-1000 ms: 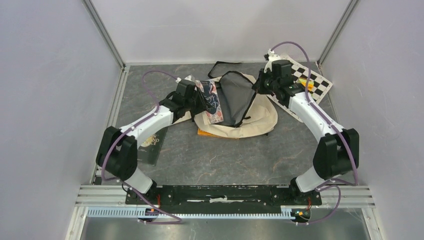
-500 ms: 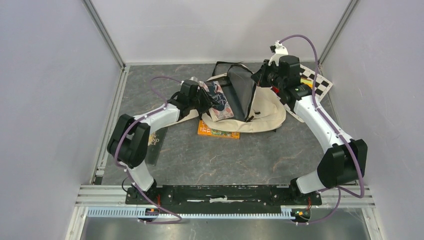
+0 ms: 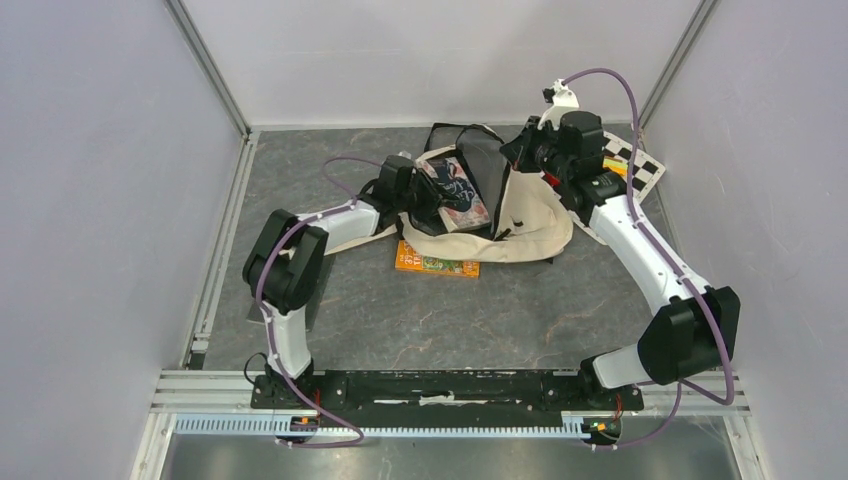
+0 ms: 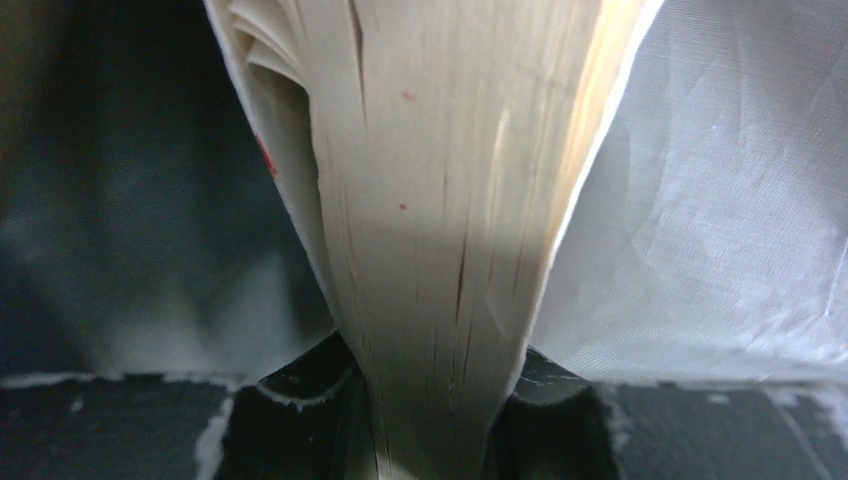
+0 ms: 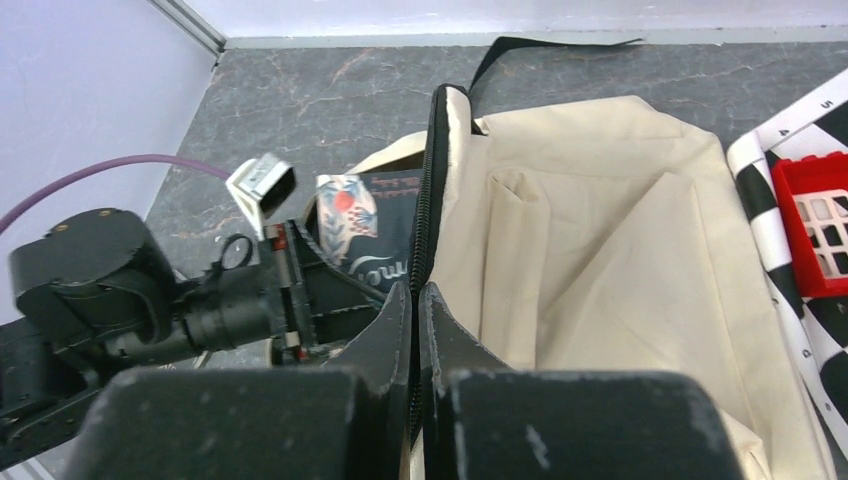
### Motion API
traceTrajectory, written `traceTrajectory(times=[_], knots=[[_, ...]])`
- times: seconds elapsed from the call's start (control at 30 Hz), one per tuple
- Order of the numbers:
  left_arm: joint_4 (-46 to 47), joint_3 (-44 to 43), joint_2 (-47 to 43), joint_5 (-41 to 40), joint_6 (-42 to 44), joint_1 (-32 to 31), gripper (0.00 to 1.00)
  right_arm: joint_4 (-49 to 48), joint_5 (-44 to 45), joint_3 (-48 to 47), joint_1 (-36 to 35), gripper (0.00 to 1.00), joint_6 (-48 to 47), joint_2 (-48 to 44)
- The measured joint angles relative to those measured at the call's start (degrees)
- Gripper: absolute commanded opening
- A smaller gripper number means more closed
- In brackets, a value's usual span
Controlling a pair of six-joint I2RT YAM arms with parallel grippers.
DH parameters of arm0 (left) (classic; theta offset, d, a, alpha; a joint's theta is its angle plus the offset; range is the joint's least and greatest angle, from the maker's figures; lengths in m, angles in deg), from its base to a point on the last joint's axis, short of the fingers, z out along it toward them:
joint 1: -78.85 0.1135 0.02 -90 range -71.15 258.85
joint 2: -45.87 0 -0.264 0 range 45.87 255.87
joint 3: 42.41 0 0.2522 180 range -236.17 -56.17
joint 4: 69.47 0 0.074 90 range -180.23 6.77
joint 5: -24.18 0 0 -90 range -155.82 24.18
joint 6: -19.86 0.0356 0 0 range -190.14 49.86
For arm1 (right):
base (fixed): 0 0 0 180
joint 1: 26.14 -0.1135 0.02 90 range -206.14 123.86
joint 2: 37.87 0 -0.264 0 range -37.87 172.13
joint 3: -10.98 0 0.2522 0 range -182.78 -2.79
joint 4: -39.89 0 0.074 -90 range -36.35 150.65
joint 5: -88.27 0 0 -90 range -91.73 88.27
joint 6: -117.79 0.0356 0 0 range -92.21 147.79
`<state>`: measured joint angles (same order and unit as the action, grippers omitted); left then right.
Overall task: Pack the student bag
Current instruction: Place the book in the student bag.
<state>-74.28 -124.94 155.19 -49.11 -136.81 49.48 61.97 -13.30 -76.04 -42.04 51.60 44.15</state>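
Observation:
The student bag (image 3: 530,215), cream canvas with a black zipper, lies at the table's middle back with its mouth held up. My right gripper (image 3: 513,152) is shut on the zipper edge (image 5: 432,200) of the bag (image 5: 600,220). A thick book with a dark floral cover (image 3: 456,192) is clamped in my left gripper (image 3: 418,195) and reaches into the bag's mouth. In the left wrist view the book's page edge (image 4: 450,230) fills the middle between the jaws of the left gripper (image 4: 440,400), with grey lining (image 4: 130,200) to the left and pale fabric (image 4: 720,220) to the right.
An orange book (image 3: 436,264) lies flat, half under the bag's front edge. A checkerboard mat (image 3: 643,166) with a red basket (image 5: 822,215) sits at the back right. Walls enclose the table on three sides.
My left arm has stretched right and carried the book into the bag's mouth. The right gripper has lifted the zipper edge back, and the bag has bunched to the right.

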Motion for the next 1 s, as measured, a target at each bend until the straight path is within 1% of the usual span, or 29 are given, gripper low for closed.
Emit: traceTrajectory(times=[0.27,0.3,0.33,0.43,0.5,0.53,0.6,0.67,0.77,0.87,1.0], knots=[[1.8,-8.3,7.3,0.4,-2.2,-3.3,0.02,-1.5,0.2,0.0,-2.4,0.0,0.4,-0.1],[1.7,-9.3,8.1,0.4,-2.2,-3.6,0.02,-1.6,0.3,0.0,-2.5,0.0,0.4,-0.1],[1.5,-10.4,9.2,0.3,-2.2,-3.9,0.05,-1.7,0.3,0.0,-2.6,0.0,0.4,-0.1],[1.3,-13.7,12.2,0.3,-1.9,-4.6,0.23,-1.9,1.2,0.0,-3.0,0.0,0.4,-0.1],[0.1,-15.5,13.9,-0.1,-0.5,-5.0,0.33,-1.8,1.9,0.0,-3.2,0.0,0.3,-0.1],[-0.7,-16.4,14.7,-0.2,0.3,-5.1,0.35,-1.8,2.6,0.0,-3.2,0.0,0.2,-0.1],[-3.5,-19.2,16.5,-0.3,2.8,-5.3,0.45,-1.9,3.4,0.3,-3.2,0.0,-0.1,-0.1],[-4.7,-21.1,17.9,-0.2,5.4,-5.5,0.59,-2.0,4.7,1.2,-3.2,0.0,-0.4,-0.2],[-7.1,-22.4,18.1,-0.4,9.5,-5.6,0.73,-1.8,7.6,2.8,-3.3,0.0,-1.3,-0.3],[-10.5,-22.7,17.5,-2.6,14.4,-5.6,0.87,-1.7,11.6,4.0,-3.3,0.0,-2.5,-0.7],[-14.8,-20.9,13.0,-6.3,20.5,-5.6,0.94,-1.6,16.0,5.6,-2.9,0.0,-3.7,-1.0]])
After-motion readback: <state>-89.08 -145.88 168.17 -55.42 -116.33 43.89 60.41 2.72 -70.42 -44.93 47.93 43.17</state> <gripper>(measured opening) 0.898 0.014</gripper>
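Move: The left hand still pinches the book by its page edges at the mouth of the student bag; the middle of the bag's dark compartment lies about 5 cm to its right and 6 cm below. The orange workbook is some 12 cm back and 11 cm down, straight behind that hand. From the right hand, holding the zipped flap edge, the compartment is about 7 cm back, 9 cm left and 22 cm down. The left hand carries the book about 8 cm to the right and slightly forward into the bag's compartment, then sinks some 4 cm, opens its fingers wide to let the book go and draws back left about 3 cm, rising a little only at the very end. The right hand keeps its pinch on the zipped flap edge, easing 2 cm left at first, then swinging about 5 cm right and 4 cm down with a slight clockwise turn, taking the edge away from the left hand. ##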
